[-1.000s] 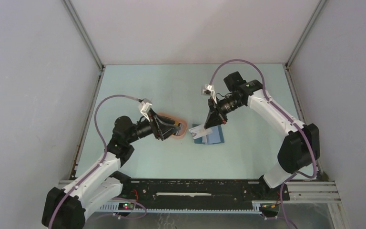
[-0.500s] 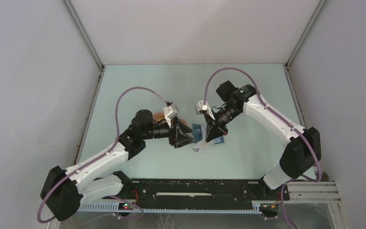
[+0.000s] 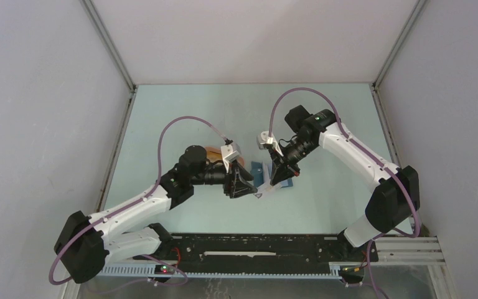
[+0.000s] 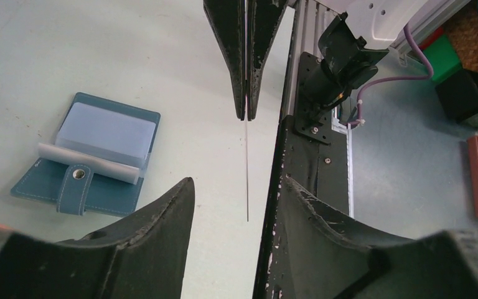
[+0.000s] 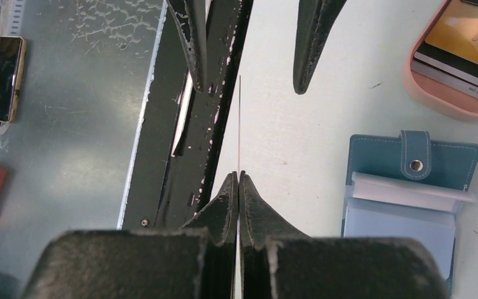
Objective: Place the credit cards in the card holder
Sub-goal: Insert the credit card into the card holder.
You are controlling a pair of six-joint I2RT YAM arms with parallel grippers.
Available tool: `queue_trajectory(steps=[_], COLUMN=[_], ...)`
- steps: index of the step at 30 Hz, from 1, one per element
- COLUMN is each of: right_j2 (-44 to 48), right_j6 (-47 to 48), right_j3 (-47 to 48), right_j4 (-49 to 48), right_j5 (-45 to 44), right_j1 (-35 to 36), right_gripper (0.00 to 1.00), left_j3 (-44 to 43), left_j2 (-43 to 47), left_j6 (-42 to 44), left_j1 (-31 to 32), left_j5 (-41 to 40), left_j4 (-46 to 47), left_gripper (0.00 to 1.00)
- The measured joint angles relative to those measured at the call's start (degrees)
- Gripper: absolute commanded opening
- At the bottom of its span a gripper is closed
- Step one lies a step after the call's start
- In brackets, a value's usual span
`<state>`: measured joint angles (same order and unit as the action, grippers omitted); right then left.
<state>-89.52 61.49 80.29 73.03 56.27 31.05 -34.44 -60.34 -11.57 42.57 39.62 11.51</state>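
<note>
My right gripper (image 5: pixel 237 177) is shut on a whitish credit card (image 3: pixel 267 189), held above the table and seen edge-on as a thin line (image 5: pixel 239 124) (image 4: pixel 247 168). My left gripper (image 4: pixel 236 187) faces it, open, and the card's free end reaches between its fingertips (image 4: pixel 183 187) without touching them. The card holder (image 4: pixel 87 156) (image 5: pixel 411 187) lies open on the table beside both grippers, a pale clear sleeve curled up on its light-blue slots. More credit cards (image 5: pixel 463 43), a yellow-orange one on top of a dark one, lie stacked in the pink tray (image 5: pixel 429 96).
The black base rail (image 4: pixel 305 187) (image 5: pixel 187 124) runs along the table's near edge just below the grippers. In the top view the left arm covers most of the pink tray (image 3: pixel 213 150). Grey walls enclose the table on three sides.
My left arm has swung from the pink tray rightward to the card. My right gripper has carried the card off the card holder toward the near edge, still shut on it.
</note>
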Motion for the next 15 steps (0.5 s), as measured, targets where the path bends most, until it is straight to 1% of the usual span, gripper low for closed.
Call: queue_trajectory(steps=[4,9,10,12,15], right_j2=[0.0,0.0,0.0,0.0,0.0], right_j6=[0.24,0.39,0.42,0.42,0.48], right_j3=[0.0,0.0,0.0,0.0,0.0], right_j4=[0.15,0.48,0.48,0.5,0.5], right_j5=[0.26,0.44,0.44,0.46,0.39], right_j1=[0.02,0.0,0.0,0.0,0.0], right_gripper=[0.0,0.0,0.0,0.0,0.0], left_j3=[0.0,-0.15,-0.2,-0.83,-1.92], left_j2=[-0.26,-2.69,-3.23,-4.79,-6.54], left_j6=[0.07,0.22,0.31,1.03,1.64], left_j1=[0.74,1.51,1.64,1.99,2.34], left_j5=[0.04,0.09,0.09,0.11,0.55], left_j4=[0.04,-0.31,-0.55,-1.97,-3.39], left_gripper=[0.52,0.42,0.38,0.26,0.04])
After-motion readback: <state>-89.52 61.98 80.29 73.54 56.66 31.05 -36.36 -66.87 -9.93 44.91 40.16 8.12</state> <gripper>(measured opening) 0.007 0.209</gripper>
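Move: The card stands edge-up in the right fingers, its middle roughly 5 cm to the left hand's right, 1 cm nearer the base and 2 cm lower. The card holder lies open on the table about 12 cm ahead of the left hand, 8 cm to its right and 17 cm below; the card tray is some 15 cm ahead, 11 cm left and as low. From the right hand, the card's middle is about 3 cm left, 2 cm back and 2 cm down. The left hand sinks about 3 cm onto the card's free left end, easing roughly 1 cm right and 1 cm back with its fingertips dipping slightly, while its fingers close from a bit over half open to nearly shut, one pad on each side of the card, and come into contact with it. The right hand stays put and shut, still gripping the other end of the card and holding it out for this handover. ##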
